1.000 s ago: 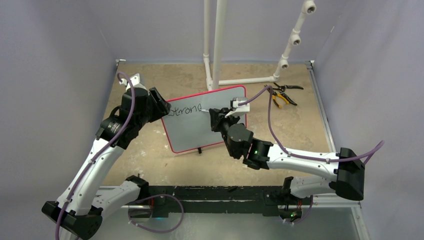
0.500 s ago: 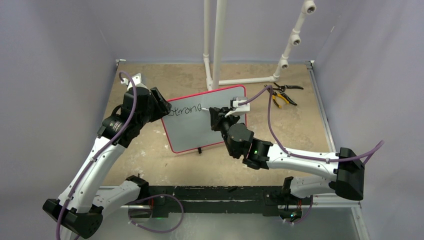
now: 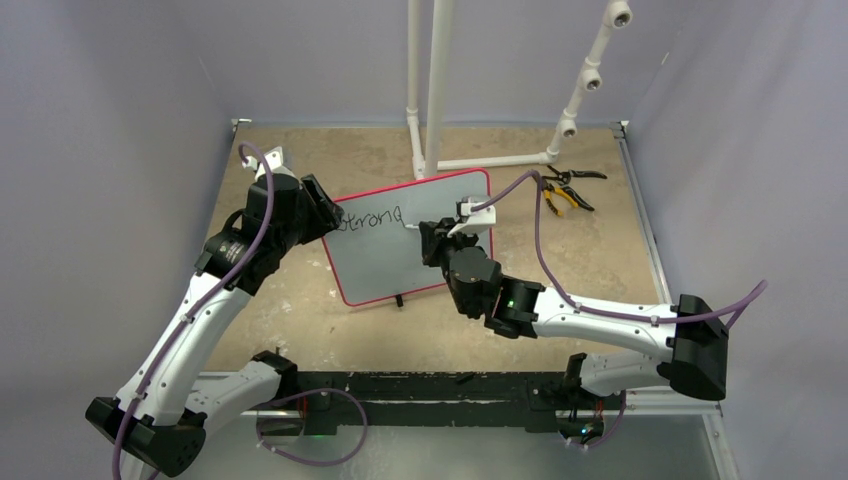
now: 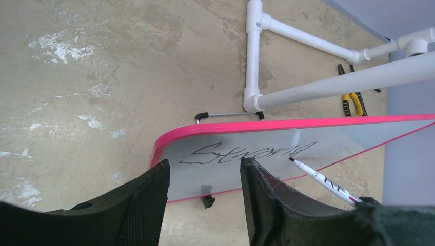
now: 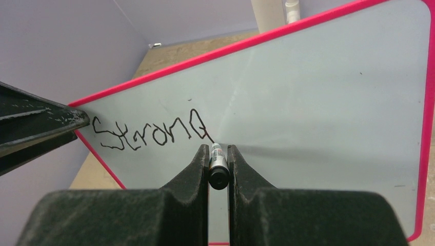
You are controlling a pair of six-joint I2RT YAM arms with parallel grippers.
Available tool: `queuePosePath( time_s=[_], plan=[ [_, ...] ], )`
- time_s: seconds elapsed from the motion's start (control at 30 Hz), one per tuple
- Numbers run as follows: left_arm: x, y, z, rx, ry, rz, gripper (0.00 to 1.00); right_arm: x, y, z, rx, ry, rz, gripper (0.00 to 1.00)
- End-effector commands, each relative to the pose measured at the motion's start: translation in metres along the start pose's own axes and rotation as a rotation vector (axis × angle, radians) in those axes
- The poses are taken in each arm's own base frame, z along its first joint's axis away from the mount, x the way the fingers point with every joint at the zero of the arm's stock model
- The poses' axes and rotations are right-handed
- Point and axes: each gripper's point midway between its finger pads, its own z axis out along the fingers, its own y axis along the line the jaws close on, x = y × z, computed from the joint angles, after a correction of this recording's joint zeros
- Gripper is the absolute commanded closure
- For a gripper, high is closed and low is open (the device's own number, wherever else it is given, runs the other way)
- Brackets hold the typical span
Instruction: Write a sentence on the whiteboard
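The whiteboard (image 3: 400,262), pale with a red border, stands tilted on the tabletop. The sentence (image 3: 370,217) on it reads only "Strong" (image 5: 149,134), in black near the top left. My right gripper (image 5: 218,154) is shut on a white marker (image 5: 217,165). The marker's tip touches the board at the tail of the last letter. My left gripper (image 4: 204,164) is open at the board's left edge (image 3: 325,212). Its fingers (image 4: 146,192) stand apart on either side of the board's corner. The marker (image 4: 324,180) also shows in the left wrist view.
A white pipe frame (image 3: 436,90) stands behind the board. Yellow-handled and black-handled pliers (image 3: 566,190) lie at the back right. A black foot (image 4: 207,196) props the board. Grey walls close in the table on three sides.
The last letter has gained a downward tail, so the word now reads "Strong". The right gripper and marker moved slightly down the board. The left arm has held still.
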Motion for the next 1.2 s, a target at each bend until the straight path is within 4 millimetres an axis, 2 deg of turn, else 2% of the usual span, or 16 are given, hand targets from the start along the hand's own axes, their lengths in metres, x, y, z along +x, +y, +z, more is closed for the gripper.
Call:
queuePosePath(
  time_s=[0.0,0.2,0.53,0.73,0.87,1.07,1.17],
  plan=[
    [-0.005,-0.006,-0.001,0.028,-0.023,-0.006,0.48,-0.005,0.001,-0.002,0.005,0.003,0.025,1.00],
    [-0.006,-0.007,-0.001,0.030,-0.026,-0.007,0.48,-0.002,0.010,0.002,-0.024,0.016,0.007,1.00],
    [-0.007,-0.006,-0.004,0.031,-0.029,-0.009,0.48,-0.013,0.024,0.004,-0.073,-0.013,0.031,1.00],
    [-0.011,-0.009,-0.008,0.046,-0.046,-0.007,0.48,-0.047,0.030,-0.011,-0.151,-0.082,0.132,1.00],
    [-0.020,-0.016,-0.014,0.080,-0.069,0.002,0.46,-0.064,0.032,-0.022,-0.196,-0.096,0.177,1.00],
    [-0.029,-0.027,-0.020,0.126,-0.084,0.062,0.46,-0.069,0.023,-0.034,-0.202,-0.077,0.215,1.00],
    [-0.035,-0.034,-0.020,0.157,-0.094,0.132,0.46,-0.065,0.015,-0.038,-0.191,-0.063,0.205,1.00]
  ],
)
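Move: The right hand holds the marker with its tip already on the whiteboard, at the unfinished tail of the "g". That spot lies about 5 cm ahead, 4 cm left and 3 cm below the hand. The written word is centred some 11 cm left and 4 cm ahead, and the board's upper left corner about 18 cm left and 4 cm ahead at hand height. From the left hand the spot is roughly 13 cm right, level ahead, 3 cm lower. Marker tip still on the board, the right hand finishes the tail of the "g", sinking about 1 cm and then sliding some 1.5 cm left while turning slightly counter-clockwise. Then it lifts the tip clear, rising quickly about 9 cm while drawing back and right, rolling its left side up some 15 degrees, grip kept. The left hand waits at the board's upper left corner, rising just over 1 cm at the end. ##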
